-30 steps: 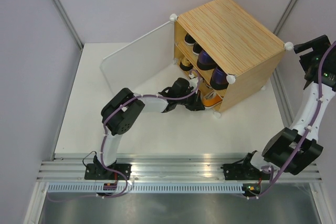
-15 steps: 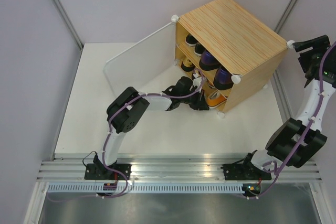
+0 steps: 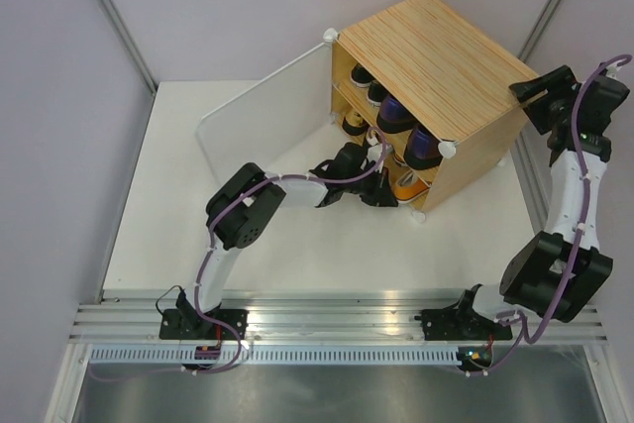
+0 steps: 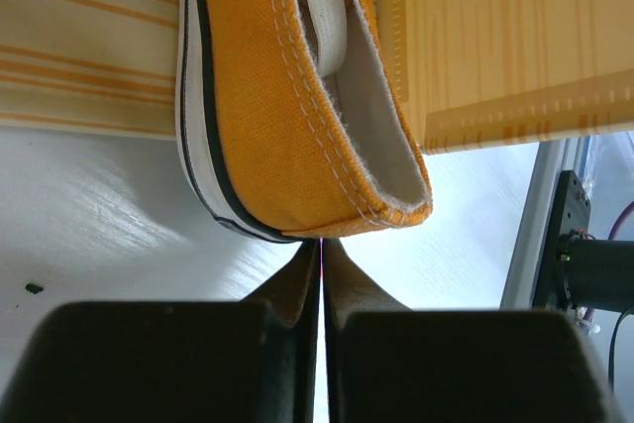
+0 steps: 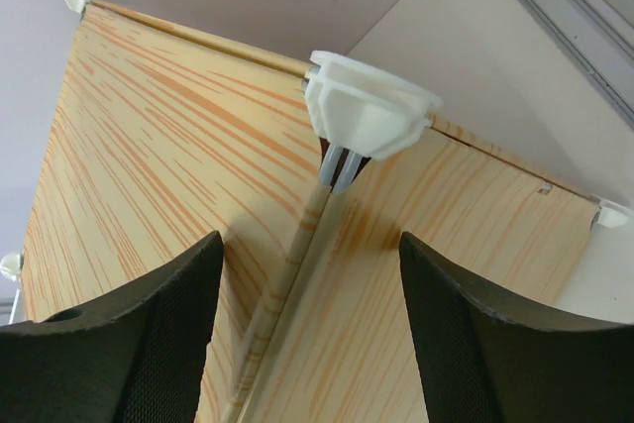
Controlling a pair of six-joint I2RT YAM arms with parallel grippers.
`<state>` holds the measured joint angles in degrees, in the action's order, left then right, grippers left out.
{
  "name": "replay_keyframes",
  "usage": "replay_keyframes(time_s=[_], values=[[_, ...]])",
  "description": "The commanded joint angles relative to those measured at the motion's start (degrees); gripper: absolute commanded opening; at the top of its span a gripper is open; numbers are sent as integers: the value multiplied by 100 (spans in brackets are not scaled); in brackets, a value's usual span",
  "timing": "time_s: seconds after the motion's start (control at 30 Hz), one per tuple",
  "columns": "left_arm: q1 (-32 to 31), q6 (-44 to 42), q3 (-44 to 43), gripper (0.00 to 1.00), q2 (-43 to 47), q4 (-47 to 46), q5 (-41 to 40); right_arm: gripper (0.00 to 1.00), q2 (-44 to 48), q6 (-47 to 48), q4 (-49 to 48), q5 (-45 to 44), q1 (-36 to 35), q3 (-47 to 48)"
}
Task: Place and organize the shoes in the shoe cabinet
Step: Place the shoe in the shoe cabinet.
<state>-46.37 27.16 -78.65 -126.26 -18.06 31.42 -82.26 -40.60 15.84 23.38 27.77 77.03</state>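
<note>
The shoe cabinet (image 3: 436, 52) stands at the back of the table with its white door (image 3: 263, 111) swung open. On the upper shelf are dark purple loafers (image 3: 408, 131) and black sneakers (image 3: 362, 76). Gold pumps (image 3: 352, 124) and an orange sneaker (image 3: 404, 185) sit below. My left gripper (image 3: 381, 193) is shut and empty, its tips (image 4: 322, 245) against the heel of the orange sneaker (image 4: 287, 116). My right gripper (image 3: 530, 91) is open, astride the cabinet's upper right edge (image 5: 307, 215) just below a white corner knob (image 5: 371, 106).
The white table (image 3: 178, 215) stretches left of the door. An aluminium rail (image 3: 337, 319) runs along the near edge. Grey walls close in the back and sides, and a metal strip (image 3: 530, 185) lies right of the cabinet.
My right arm swung left and brought its gripper onto the cabinet's right corner, jaws narrowing. The left gripper pushed the orange sneaker further in, and the cabinet slid slightly right.
</note>
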Motion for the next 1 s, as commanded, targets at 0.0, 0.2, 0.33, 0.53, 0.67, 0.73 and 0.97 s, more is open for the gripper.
replay_keyframes(time_s=[0.0, 0.2, 0.33, 0.53, 0.67, 0.73, 0.97], values=[[5, 114, -396, 2, -145, -584, -321, 73, 175, 412, 525, 291, -315, -172], [-12, 158, -528, 2, -259, -575, -321, 74, 412, 535, 772, 177, -527, -198], [-12, 202, -616, 2, -303, -567, -426, 75, 439, 562, 833, 246, -518, -93], [-4, 255, -563, 2, -303, -540, -646, 75, 386, 518, 842, 255, -457, 259], [14, 316, -625, 3, -391, -628, -637, 64, 412, 535, 851, 273, -465, 102], [5, 360, -677, 3, -426, -672, -628, 51, 500, 544, 860, 212, -474, -56], [14, 466, -994, 4, -602, -681, -558, 27, 755, 650, 921, 53, -711, -294]])
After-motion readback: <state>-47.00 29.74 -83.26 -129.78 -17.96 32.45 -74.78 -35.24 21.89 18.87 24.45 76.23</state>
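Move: The left hand's shut fingertips are at the heel of the last orange shoe, whose middle lies about 8 cm ahead and 12 to the right, inside the bottom shelf. The near purple shoe stands about 10 cm ahead, 11 right and 14 up; the cabinet's front foot is 3 cm back, 5 right. The right hand's open fingers straddle the cabinet's top right edge, roughly 1 cm ahead; the rear corner knob is about 6 cm ahead, 3 right, the front knob some 9 back, 16 left. Fingertips still against the heel, the left hand pushes the orange shoe slowly to the right, about 1.5 cm, into the bottom shelf, staying level. The right hand shifts some 3 cm left while easing back, then its fingers close from wide to about a third open astride the cabinet's top right edge, tips coming onto the two panels, as the hand rises about 1.5 cm. ##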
